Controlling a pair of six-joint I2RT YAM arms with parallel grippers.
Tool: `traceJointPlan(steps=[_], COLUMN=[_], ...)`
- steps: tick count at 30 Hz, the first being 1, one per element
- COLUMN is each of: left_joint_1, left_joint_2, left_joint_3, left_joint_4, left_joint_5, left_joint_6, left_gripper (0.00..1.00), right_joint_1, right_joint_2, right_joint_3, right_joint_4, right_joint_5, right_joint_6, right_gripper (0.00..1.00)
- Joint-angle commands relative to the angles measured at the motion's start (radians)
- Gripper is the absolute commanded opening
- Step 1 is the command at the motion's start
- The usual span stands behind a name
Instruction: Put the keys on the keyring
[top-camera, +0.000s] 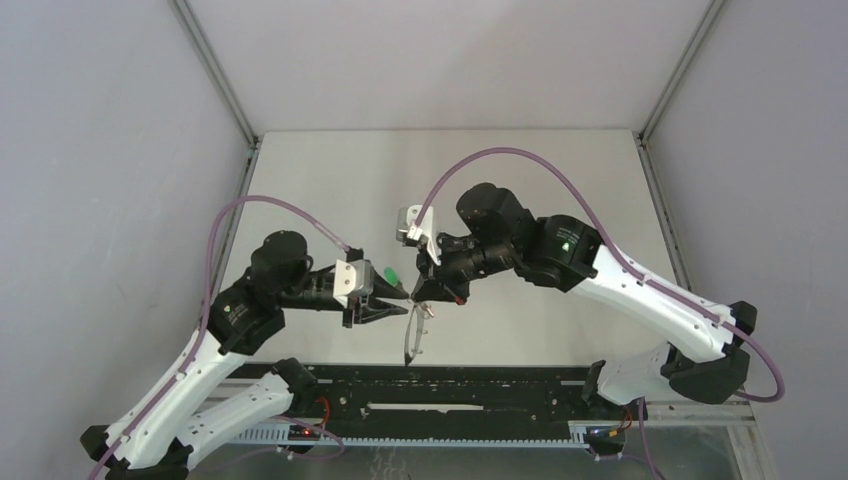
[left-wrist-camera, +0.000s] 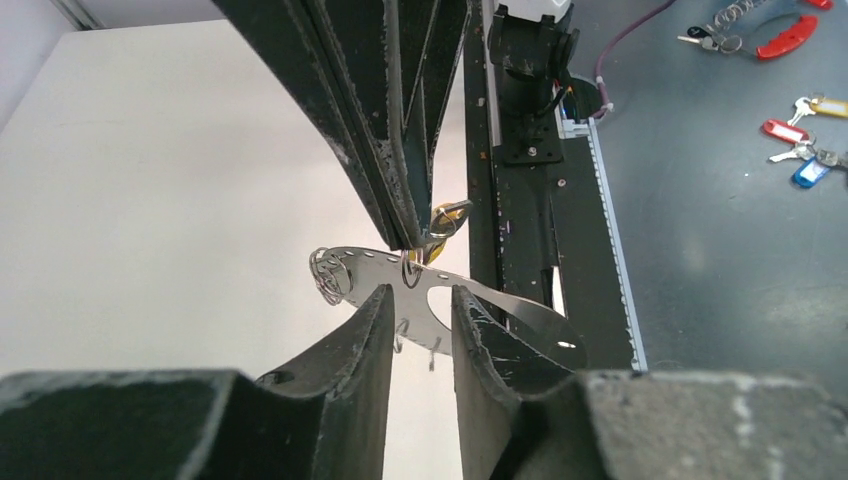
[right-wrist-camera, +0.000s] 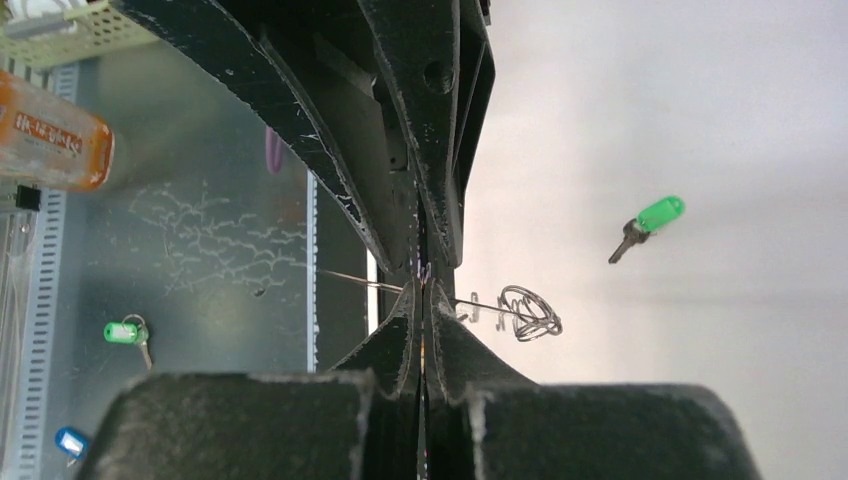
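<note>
The grey keyring hangs on edge above the table's near side, under my right gripper. In the left wrist view it shows as a flat plate with wire loops at one end. My right gripper is shut at the keyring's rim, with the yellow-headed key showing between its fingers. My left gripper is open, its fingertips close to the plate with a clear gap between them. The green-headed key lies loose on the table.
A black rail runs along the table's near edge, just on the near side of the keyring. Beyond it, off the table, lie spare tagged keys: red, blue, green and an orange tag.
</note>
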Motion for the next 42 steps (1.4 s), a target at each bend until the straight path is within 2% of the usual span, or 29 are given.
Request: traceJointPlan(steps=[1, 19, 25, 28, 29, 31, 35, 39, 42], left_joint_1=[0.004, 0.003, 0.003, 0.004, 0.004, 0.004, 0.003, 0.008, 0.013], left_joint_2=[0.009, 0.010, 0.007, 0.003, 0.001, -0.002, -0.008, -0.047, -0.069], left_joint_3=[0.057, 0.042, 0.044, 0.039, 0.038, 0.038, 0.028, -0.020, -0.046], left_joint_4=[-0.027, -0.030, -0.042, -0.051, -0.052, -0.052, -0.001, 0.155, 0.278], left_joint_5=[0.041, 0.058, 0.058, 0.061, 0.062, 0.064, 0.052, 0.007, -0.014], left_joint_6=[0.048, 0.054, 0.070, 0.081, 0.083, 0.084, 0.027, -0.130, -0.256], left_gripper=[0.31, 0.16, 0.01, 0.00, 0.00, 0.00, 0.00, 0.00, 0.00], right_joint_1=[0.024, 0.069, 0.074, 0.075, 0.074, 0.068, 0.013, -0.068, -0.113], right_joint_2=[0.041, 0.188, 0.213, 0.208, 0.203, 0.178, 0.062, -0.100, -0.188], right_joint_3=[0.103, 0.299, 0.329, 0.329, 0.326, 0.304, 0.175, -0.032, -0.157], right_joint_4=[-0.119, -0.248, -0.276, -0.265, -0.256, -0.216, -0.031, 0.195, 0.330], right_joint_5=[0.032, 0.025, 0.030, 0.040, 0.043, 0.035, -0.031, -0.099, -0.118], right_joint_6=[-0.048, -0.102, -0.111, -0.106, -0.102, -0.086, -0.004, 0.113, 0.203], right_gripper=[0.00, 0.00, 0.00, 0.00, 0.01, 0.13, 0.30, 0.40, 0.42])
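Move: The small wire ring on the keyring plate's edge, pinched in the right fingertips, sits about 2 cm to the right of the open left hand, level with it; from the right hand it is 1 cm to the left, at the same height. From the left hand, the yellow key is some 4 cm right, 2 cm back and a little lower, the plate's middle 5 cm back, 1 cm right and 3 cm below, and the green key lies on the table 10 cm ahead, 3 cm left and roughly 27 cm down. The small ring is carried left and down, about 1.5 cm each way, by the still-shut right fingers, tipping some 10 degrees further down, in towards the left fingertips, while the left hand sinks about 1 cm and closes to pinch it. Then the right fingers open, let go and pull off rightward and up about 3 cm, tilting back up, as the left hand rises 2 cm with its grip kept. ##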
